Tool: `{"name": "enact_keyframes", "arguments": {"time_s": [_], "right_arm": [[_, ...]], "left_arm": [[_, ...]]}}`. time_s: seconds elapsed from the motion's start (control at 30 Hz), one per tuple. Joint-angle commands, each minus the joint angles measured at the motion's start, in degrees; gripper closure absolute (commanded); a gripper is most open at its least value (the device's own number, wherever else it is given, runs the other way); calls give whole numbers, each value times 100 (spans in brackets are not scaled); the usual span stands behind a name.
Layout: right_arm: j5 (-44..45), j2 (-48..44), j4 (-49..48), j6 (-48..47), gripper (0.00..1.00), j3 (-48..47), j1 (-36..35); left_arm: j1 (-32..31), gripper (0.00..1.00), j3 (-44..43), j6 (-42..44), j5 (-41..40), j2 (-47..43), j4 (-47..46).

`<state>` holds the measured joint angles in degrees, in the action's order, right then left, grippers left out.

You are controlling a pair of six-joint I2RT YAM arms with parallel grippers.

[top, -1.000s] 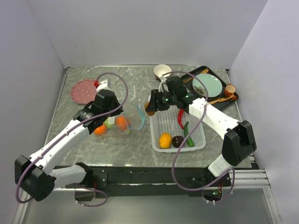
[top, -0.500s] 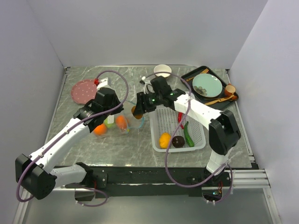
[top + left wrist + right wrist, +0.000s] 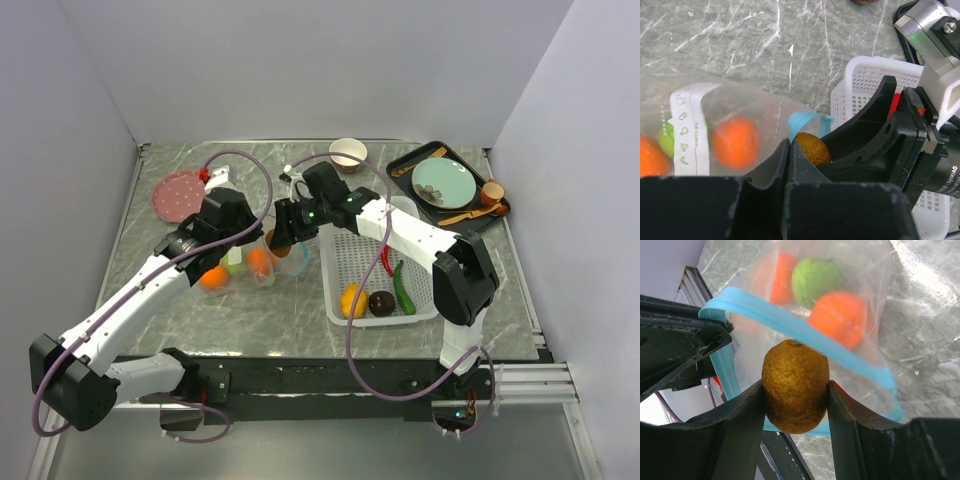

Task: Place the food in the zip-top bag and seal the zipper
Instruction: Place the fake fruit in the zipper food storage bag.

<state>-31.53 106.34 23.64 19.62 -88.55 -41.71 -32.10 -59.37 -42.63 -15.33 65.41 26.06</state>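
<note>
The clear zip-top bag lies left of centre with two oranges and a green apple inside. My left gripper is shut on the bag's mouth edge and holds the teal zipper up. My right gripper is shut on the brown kiwi, which hangs right at the open mouth, against the zipper strip. The kiwi shows beside my left fingers. In the white basket lie a yellow fruit, a dark round fruit, a green pepper and a red chili.
A pink plate sits at the back left and a white bowl at the back centre. A black tray at the back right holds a teal plate, wooden spoons and a small brown cup.
My right arm has swung left from over the basket, carrying the kiwi to the bag's mouth. The left arm has stayed put, holding the bag edge.
</note>
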Motion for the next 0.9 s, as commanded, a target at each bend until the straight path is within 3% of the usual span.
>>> {"name": "enact_keyframes", "arguments": {"time_s": [0.0, 0.23, 0.27, 0.53, 0.73, 0.87], "right_arm": [[-64, 158, 9, -72, 67, -356, -74], [-125, 185, 9, -107, 57, -399, -118], [-91, 185, 18, -107, 46, -408, -126], [234, -61, -61, -116, 16, -206, -109], [823, -385, 27, -37, 13, 12, 13], [1708, -834, 211, 94, 12, 391, 365]], "left_arm": [[10, 96, -136, 44, -93, -230, -119], [10, 96, -83, -8, -93, -327, -137], [10, 96, -83, -17, -110, -336, -137], [10, 95, -30, -35, -154, -406, -137], [10, 95, -22, -17, -180, -441, -84], [10, 94, 22, -8, -242, -503, -31]]}}
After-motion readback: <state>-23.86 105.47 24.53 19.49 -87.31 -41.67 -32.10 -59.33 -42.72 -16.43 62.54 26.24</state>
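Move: The right gripper holds the kiwi in the bag's open mouth. Its goal is the free space beside the near orange, which lies about 6 cm left, 4 cm back and 9 cm below that hand. The green apple is some 12 cm left, 4 cm back and as low; the far orange is about 17 cm left and 7 cm back, also as low. From the left gripper, pinching the blue rim, the near orange is about 2 cm left, 6 cm back and 14 cm down. Ease the right gripper barely a centimetre left and down, deeper into the mouth, then open the fingers wide to let go of the kiwi. Start backing out rightward, roughly 2 cm, with a slight drift forward. Meanwhile keep the left gripper shut on the blue rim and raise it about 1.5 cm. ##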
